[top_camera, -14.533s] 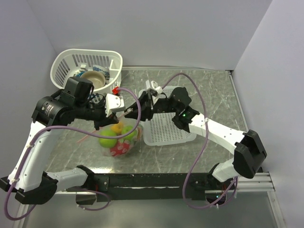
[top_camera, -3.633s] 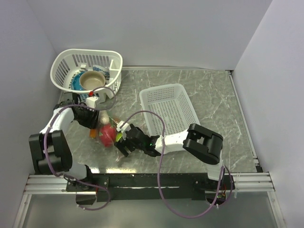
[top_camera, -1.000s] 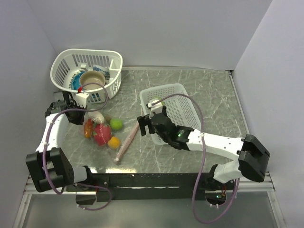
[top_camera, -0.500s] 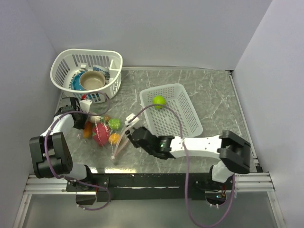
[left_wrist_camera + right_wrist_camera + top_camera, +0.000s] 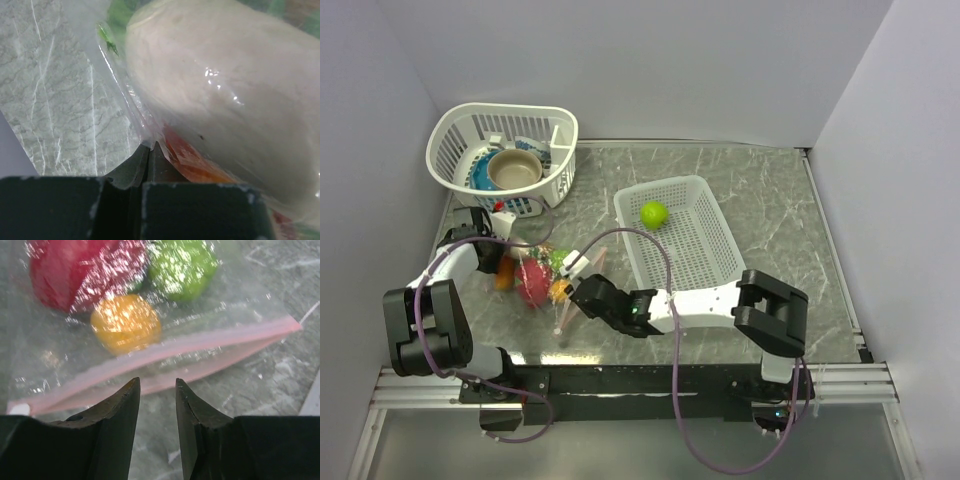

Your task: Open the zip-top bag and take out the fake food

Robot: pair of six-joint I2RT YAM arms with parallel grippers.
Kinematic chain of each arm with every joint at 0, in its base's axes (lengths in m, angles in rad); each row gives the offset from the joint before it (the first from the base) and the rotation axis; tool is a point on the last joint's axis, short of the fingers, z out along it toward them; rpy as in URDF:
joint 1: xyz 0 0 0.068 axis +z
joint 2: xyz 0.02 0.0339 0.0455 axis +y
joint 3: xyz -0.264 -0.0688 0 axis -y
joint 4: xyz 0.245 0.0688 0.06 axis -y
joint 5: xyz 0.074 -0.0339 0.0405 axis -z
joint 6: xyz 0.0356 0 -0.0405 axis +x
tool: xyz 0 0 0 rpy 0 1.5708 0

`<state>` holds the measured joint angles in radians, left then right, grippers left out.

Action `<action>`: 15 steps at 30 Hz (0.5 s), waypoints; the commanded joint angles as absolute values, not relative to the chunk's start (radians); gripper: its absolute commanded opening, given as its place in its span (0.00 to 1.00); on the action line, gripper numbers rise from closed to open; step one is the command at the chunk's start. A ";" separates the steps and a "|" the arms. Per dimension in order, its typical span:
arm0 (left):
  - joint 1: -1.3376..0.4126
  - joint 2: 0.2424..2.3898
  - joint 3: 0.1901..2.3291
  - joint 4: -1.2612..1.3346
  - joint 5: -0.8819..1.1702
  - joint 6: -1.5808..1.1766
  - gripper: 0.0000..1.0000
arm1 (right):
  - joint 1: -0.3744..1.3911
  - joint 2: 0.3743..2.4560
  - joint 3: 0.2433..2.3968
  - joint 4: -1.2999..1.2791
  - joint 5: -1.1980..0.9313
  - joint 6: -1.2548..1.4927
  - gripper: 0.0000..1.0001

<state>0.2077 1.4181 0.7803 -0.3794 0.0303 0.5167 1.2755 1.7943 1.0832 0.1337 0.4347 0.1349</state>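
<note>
The clear zip-top bag (image 5: 527,265) lies on the table's left side, its pink zip strip (image 5: 563,318) facing the right arm. Inside are fake food pieces: a red one (image 5: 75,270), a lime-green ball (image 5: 182,265) and an orange ball (image 5: 125,322). A pale piece (image 5: 225,90) fills the left wrist view. My left gripper (image 5: 150,145) is shut on the bag's plastic at its far-left corner. My right gripper (image 5: 157,384) is open, its tips just short of the zip strip (image 5: 165,356), with only table between them. One lime-green ball (image 5: 653,213) lies in the rectangular basket.
The white rectangular basket (image 5: 705,260) stands right of the bag. A round white basket (image 5: 455,135) with a tan bowl (image 5: 514,169) on a blue plate sits at the back left. Walls close in the table at the back and on both sides.
My right gripper let a lime-green ball go into the rectangular basket, swung back left and down to the bag's zip strip, and its jaws narrowed. The left gripper kept its hold.
</note>
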 commanded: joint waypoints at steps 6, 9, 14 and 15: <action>0.206 1.384 0.775 -0.382 0.034 0.537 0.01 | 1.253 1.916 1.190 0.192 0.397 0.118 0.54; 0.204 1.384 0.770 -0.380 0.035 0.541 0.01 | 1.239 1.931 1.183 0.218 0.344 0.114 0.80; 0.206 1.399 0.773 -0.382 0.043 0.538 0.01 | 1.236 1.937 1.175 0.267 0.265 0.103 1.00; 0.206 1.401 0.778 -0.385 0.046 0.535 0.01 | 1.236 1.947 1.186 0.262 0.267 0.101 1.00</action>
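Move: The orange in the bag lies about 5 cm to the right hand's left, 3 cm ahead and 4 cm below. The bag's open mouth is nearly under the fingertips, about 1 cm left, 1 cm ahead and 3 cm down. Beyond the orange, the red fruit sits about 10 cm left and 4 cm ahead, and the green cabbage about 4 cm left and 9 cm ahead. From the left hand, the orange is roughly 14 cm right, 6 cm back and about level. Leftward first, then down: the right hand eases about 2 cm towards the orange, then sinks some 3 cm into the bag's mouth, its half-open fingers spreading fully wide on the way down. Meanwhile the left hand stays put and keeps its pinch on the far end of the bag. ##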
